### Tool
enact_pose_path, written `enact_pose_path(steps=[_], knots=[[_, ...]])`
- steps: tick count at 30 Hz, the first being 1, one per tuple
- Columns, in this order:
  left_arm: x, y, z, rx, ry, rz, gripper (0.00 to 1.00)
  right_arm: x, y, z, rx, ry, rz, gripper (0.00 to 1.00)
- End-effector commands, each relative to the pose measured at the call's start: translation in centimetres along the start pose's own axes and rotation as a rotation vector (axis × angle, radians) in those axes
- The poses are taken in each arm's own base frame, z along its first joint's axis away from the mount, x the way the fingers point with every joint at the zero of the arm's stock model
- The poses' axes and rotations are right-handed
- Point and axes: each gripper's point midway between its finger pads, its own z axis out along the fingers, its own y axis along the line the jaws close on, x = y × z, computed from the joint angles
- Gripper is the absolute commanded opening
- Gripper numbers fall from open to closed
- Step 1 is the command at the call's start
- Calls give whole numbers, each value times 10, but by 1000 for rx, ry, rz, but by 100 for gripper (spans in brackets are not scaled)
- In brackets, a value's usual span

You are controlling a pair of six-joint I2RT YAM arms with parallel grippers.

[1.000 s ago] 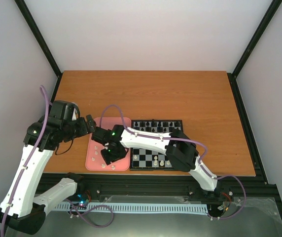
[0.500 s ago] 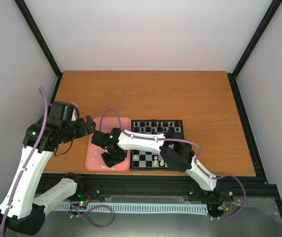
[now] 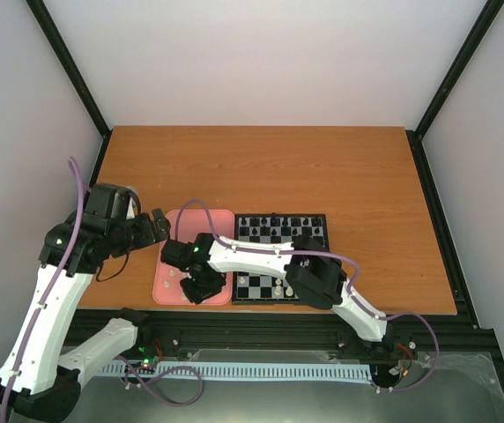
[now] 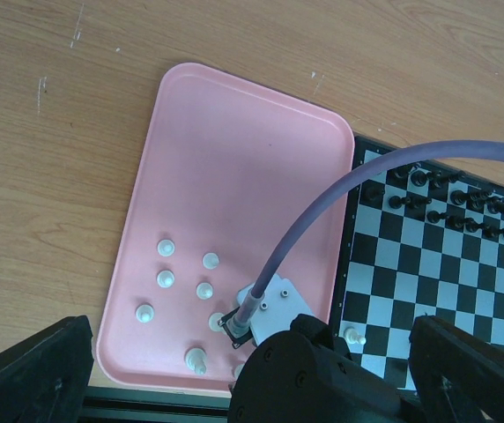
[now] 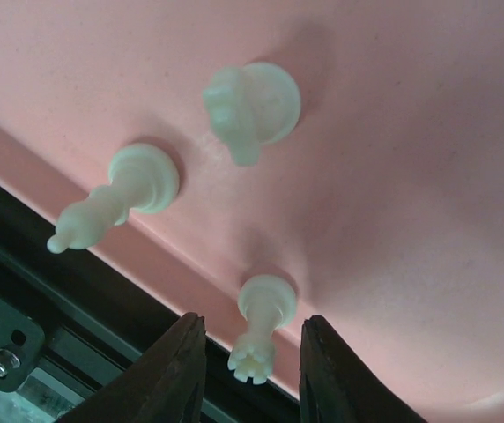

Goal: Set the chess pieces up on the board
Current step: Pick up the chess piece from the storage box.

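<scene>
Several cream-white chess pieces (image 4: 166,278) stand on a pink tray (image 4: 234,159) left of the board (image 4: 446,273). Black pieces (image 4: 446,211) line the board's far rows, and white pieces (image 3: 278,289) stand near its front edge. My right gripper (image 5: 254,374) is low over the tray's near edge (image 3: 201,289). Its jaws straddle a crowned white piece (image 5: 259,335), with a gap showing on each side. My left gripper (image 4: 248,330) hovers wide open above the tray (image 3: 157,225), holding nothing.
Two more white pieces (image 5: 115,198) (image 5: 250,106) sit close to the one between my right jaws. The tray's raised rim (image 5: 190,264) and the black table-edge rail lie just beyond it. My right arm (image 3: 252,254) stretches across the board's left side.
My right gripper has moved toward the tray's near edge, lower and a little left, and its jaws have narrowed. The left arm has hardly moved.
</scene>
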Motion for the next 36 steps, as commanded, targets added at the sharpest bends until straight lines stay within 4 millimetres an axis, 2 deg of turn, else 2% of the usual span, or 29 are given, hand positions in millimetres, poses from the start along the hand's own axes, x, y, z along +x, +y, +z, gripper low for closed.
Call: enact_pose_path(steps=[1,14,18,23,28,32,36], knots=[[5,3,-3,-3,8,-6,100,2,4,-2,27,-4,-19,29],[3,0,-5,8,4,-1,100,2,3,-5,41,-13,-23,10],[2,0,-5,11,0,-2,100,-3,4,-18,45,-51,-31,9],[0,-2,-8,17,-9,-1,100,-9,5,-49,57,-121,-18,9],[-2,-4,-10,26,-17,0,100,-3,-7,-69,76,-147,26,9],[-2,-4,-10,28,-14,5,100,10,-23,-77,81,-150,69,9],[-1,-4,-10,28,-10,9,100,27,-41,-77,90,-136,118,9]])
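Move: The rook already stands between the right hand's half-open fingers, its middle about 1 cm below the hand point. A piece with a pointed top stands roughly 4 cm left and 1 cm farther out; the knight is some 3 cm left and 4 cm ahead. From the left hand, the rook lies about 9 cm back, 8 cm right and 24 cm down. The right fingers close on the rook's head, then lift some 6 cm, swinging about 4 cm right towards the board. ##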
